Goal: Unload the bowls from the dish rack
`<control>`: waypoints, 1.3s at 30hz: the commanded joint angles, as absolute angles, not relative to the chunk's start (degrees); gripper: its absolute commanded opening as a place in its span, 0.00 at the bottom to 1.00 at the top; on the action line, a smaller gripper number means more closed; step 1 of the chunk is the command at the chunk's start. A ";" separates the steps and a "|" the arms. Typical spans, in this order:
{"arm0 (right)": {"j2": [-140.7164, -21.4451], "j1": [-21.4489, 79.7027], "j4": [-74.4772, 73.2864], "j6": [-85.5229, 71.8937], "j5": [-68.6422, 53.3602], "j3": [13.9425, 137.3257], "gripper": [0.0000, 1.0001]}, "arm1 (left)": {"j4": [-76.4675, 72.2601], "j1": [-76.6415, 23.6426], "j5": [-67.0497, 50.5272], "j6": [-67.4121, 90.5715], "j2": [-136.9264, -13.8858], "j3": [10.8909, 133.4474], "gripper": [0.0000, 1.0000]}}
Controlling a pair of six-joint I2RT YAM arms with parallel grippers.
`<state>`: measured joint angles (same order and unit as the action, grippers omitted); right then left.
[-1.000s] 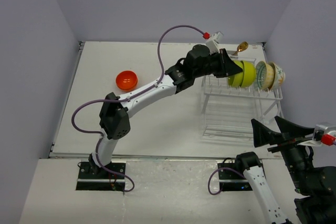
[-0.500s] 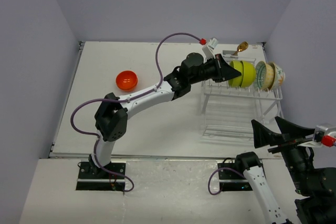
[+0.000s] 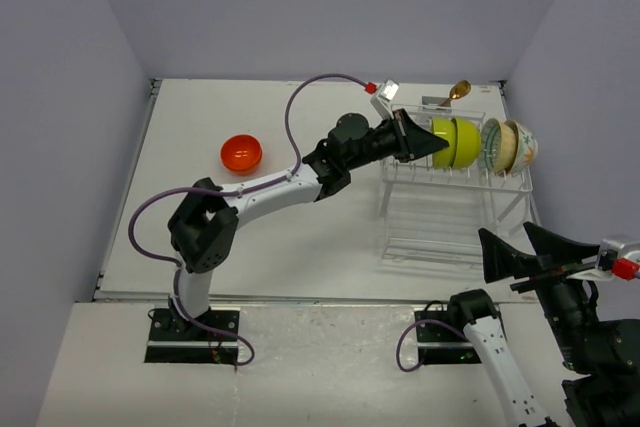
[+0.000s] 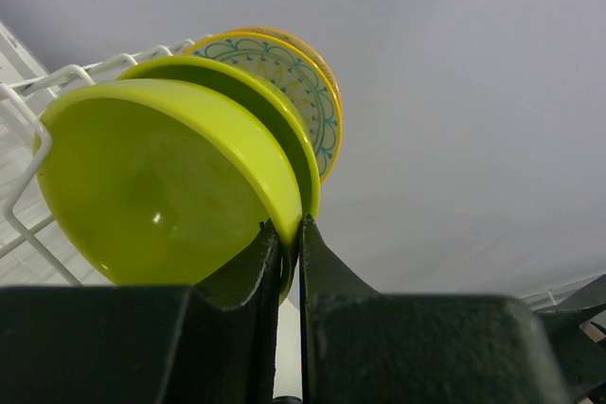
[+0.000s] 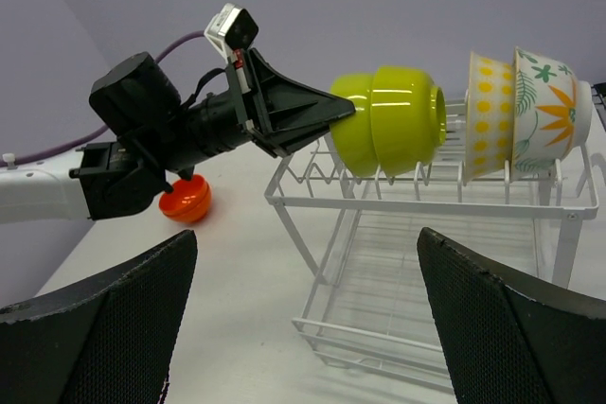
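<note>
My left gripper [image 3: 420, 137] is shut on the rim of the nearest lime-green bowl [image 3: 441, 142], which stands on edge at the left end of the upper tier of the white dish rack [image 3: 452, 209]. The pinch shows in the left wrist view [image 4: 292, 231] on that bowl [image 4: 151, 186]. Behind it stand a second lime-green bowl [image 3: 466, 140], a yellow-dotted cream bowl [image 5: 488, 115] and a floral cream bowl [image 5: 549, 101]. An orange-red bowl [image 3: 241, 152] sits on the table at the left. My right gripper [image 3: 505, 229] is open and empty in front of the rack.
A gold spoon [image 3: 460, 90] sticks up from the holder at the rack's back. The rack's lower tier [image 5: 445, 272] holds nothing. Purple walls close the table at the back and on both sides.
My left gripper has rolled and its jaws have closed on the nearest lime-green bowl's rim. The bowls and rack have shifted slightly left. The right arm has not moved.
</note>
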<state>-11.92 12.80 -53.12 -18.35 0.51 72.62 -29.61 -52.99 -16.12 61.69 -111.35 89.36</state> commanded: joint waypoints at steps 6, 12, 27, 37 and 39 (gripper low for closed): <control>-12.04 13.18 -52.38 -17.40 0.26 73.12 0.99 | -44.37 -51.50 -15.91 63.54 -105.56 84.38 0.00; -12.22 13.27 -52.47 -17.31 0.26 73.30 0.99 | -48.25 -51.50 -15.56 63.72 -104.42 82.18 0.00; -12.66 13.45 -52.29 -17.31 0.26 73.30 0.99 | -44.30 -51.42 -11.26 52.83 -96.86 79.98 0.00; -12.13 13.62 -52.73 -17.14 -0.53 73.48 0.99 | 9.34 -50.54 17.98 30.42 -99.31 104.56 0.00; -12.13 13.62 -52.56 -17.23 -0.70 73.13 0.99 | 21.94 -49.05 22.06 28.84 -102.64 110.29 0.00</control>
<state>-11.92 13.23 -53.12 -18.28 0.30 72.66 -1.13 -51.24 7.79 37.91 -100.82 101.84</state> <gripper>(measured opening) 0.987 0.058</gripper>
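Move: The left hand already pinches the near rim of the outer green bowl. The orange bowls on the open table, the likely side for setting down, lie about 45 cm to its left, 14 cm farther out and 29 cm below. The second green bowl is 5 cm right, 4 cm ahead and 4 cm below; the nearest patterned bowl 11 cm right, equally far ahead and below. From the right hand, the orange bowls are some 35 cm ahead, 50 cm left, 36 cm down. Left hand, still pinching the green bowl's rim, goes about 8 cm left and up, then swings forward. ##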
